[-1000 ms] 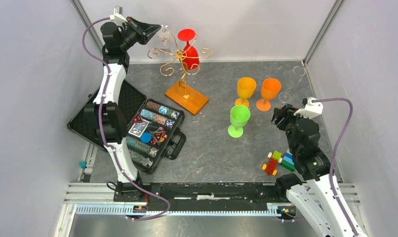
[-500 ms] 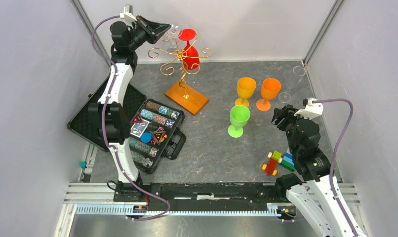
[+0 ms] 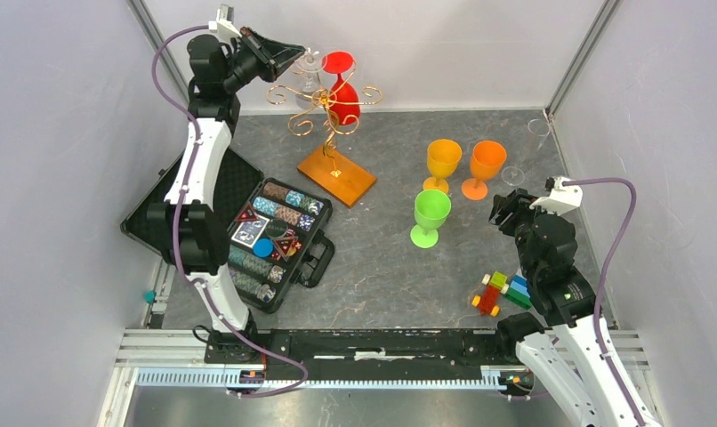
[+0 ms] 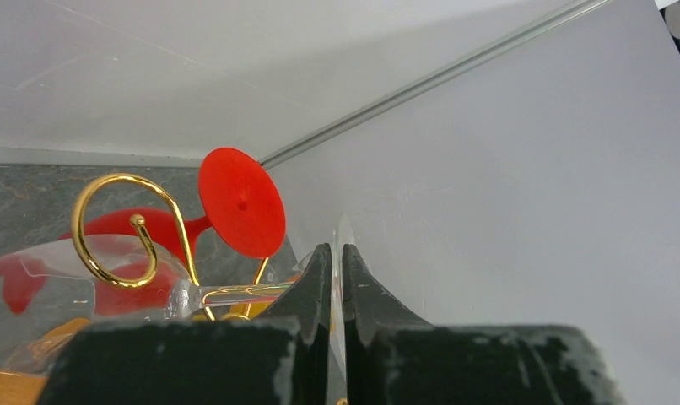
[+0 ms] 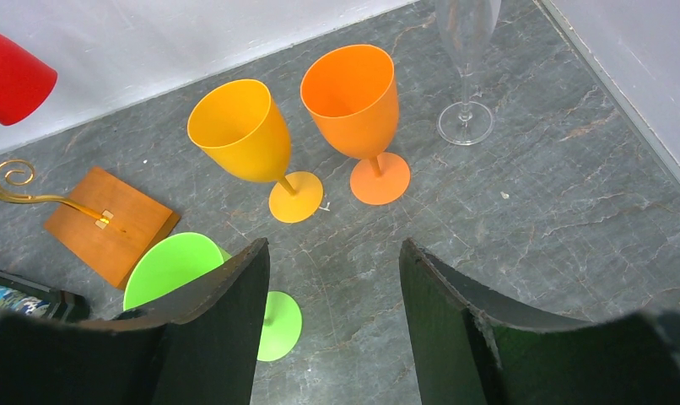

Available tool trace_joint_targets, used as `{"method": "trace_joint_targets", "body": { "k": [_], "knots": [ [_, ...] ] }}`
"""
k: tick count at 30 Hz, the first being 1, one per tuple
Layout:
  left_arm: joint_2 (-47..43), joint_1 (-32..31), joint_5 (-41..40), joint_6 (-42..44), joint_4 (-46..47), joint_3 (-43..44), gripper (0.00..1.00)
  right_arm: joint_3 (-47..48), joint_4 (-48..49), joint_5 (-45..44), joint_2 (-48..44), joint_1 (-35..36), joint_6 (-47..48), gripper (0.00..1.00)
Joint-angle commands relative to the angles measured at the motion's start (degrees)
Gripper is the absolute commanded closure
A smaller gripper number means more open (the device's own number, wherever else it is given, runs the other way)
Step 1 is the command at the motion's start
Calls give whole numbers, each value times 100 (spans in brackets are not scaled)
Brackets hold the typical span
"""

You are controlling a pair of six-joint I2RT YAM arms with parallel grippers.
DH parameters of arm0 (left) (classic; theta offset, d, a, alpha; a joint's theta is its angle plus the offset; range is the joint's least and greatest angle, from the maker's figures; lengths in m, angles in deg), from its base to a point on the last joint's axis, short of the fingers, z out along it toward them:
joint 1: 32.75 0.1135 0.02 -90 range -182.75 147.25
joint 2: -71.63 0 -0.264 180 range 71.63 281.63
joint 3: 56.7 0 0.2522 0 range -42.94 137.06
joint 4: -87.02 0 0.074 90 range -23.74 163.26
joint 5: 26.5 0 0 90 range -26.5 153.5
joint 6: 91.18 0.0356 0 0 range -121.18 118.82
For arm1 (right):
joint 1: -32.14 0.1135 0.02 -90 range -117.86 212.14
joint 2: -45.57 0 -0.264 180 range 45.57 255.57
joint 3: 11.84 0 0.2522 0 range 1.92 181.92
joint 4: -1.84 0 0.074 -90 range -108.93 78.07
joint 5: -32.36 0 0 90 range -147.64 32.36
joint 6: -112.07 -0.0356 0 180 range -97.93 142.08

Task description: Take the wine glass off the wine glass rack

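A clear wine glass (image 3: 309, 69) hangs upside down at the top of the gold wire wine glass rack (image 3: 324, 102). My left gripper (image 3: 294, 53) is shut on the thin foot of this glass. In the left wrist view the foot stands edge-on between the closed left gripper (image 4: 337, 249). The glass's stem (image 4: 235, 294) runs left past a gold curl (image 4: 121, 176). Whether the stem rests on the wire I cannot tell. A red wine glass (image 3: 342, 89) hangs upside down on the rack. The right gripper (image 5: 332, 245) hangs open and holds nothing.
The rack's wooden base (image 3: 335, 173) sits at centre back. An open black case of poker chips (image 3: 266, 240) lies left. Green (image 3: 431, 213), yellow (image 3: 443, 160) and orange (image 3: 487, 165) goblets and a clear flute (image 5: 467, 34) stand right. Toy blocks (image 3: 502, 292) lie beside the right arm.
My left gripper has carried the clear glass a little to the right, closer to the red glass. The right arm has not moved.
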Motion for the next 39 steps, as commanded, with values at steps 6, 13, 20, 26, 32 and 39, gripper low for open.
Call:
{"method": "trace_joint_targets", "body": {
  "k": [6,13,20,26,32,39],
  "knots": [
    [-580,416,-183,491,-99,-189,98,30,213,-46,-57,6,-56,36],
    [-590,857,-147,513,-119,-186,98,-13,253,8,-100,6,-67,30],
    [-752,1349,-90,341,15,-365,98,-216,734,678,-292,6,152,7],
    [-1282,1671,115,131,189,-982,98,-308,1358,1622,-318,-1,383,2],
    [-2454,1820,275,-34,56,-2069,98,-15,2128,3425,225,5,821,2],
    [-4120,1820,385,126,-578,-3290,98,-329,3794,4915,493,6,260,2]
  ]
}}
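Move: The clear wine glass hangs bowl-down from the left hand's shut fingers, its middle about 9 cm below them, 2 ahead and 2 to the right. The rack's hub is some 10 cm back and 4 right of that hand, the red glass 2 back and 7 right. From the right hand the clear glass is about 29 cm ahead, 38 left; the green glass 12 ahead, 14 left, the yellow 25 ahead, 9 left, the orange 25 ahead, 1 left. The clear glass, still pinched at its foot, is carried by the left hand about 15 cm left, away from the rack, then some 12 cm back, the wrist turning a little counter-clockwise. Meanwhile the right hand swings left towards the glass and rises slightly, turning about 40 degrees counter-clockwise and tipping its empty fingers up as they open wide. ##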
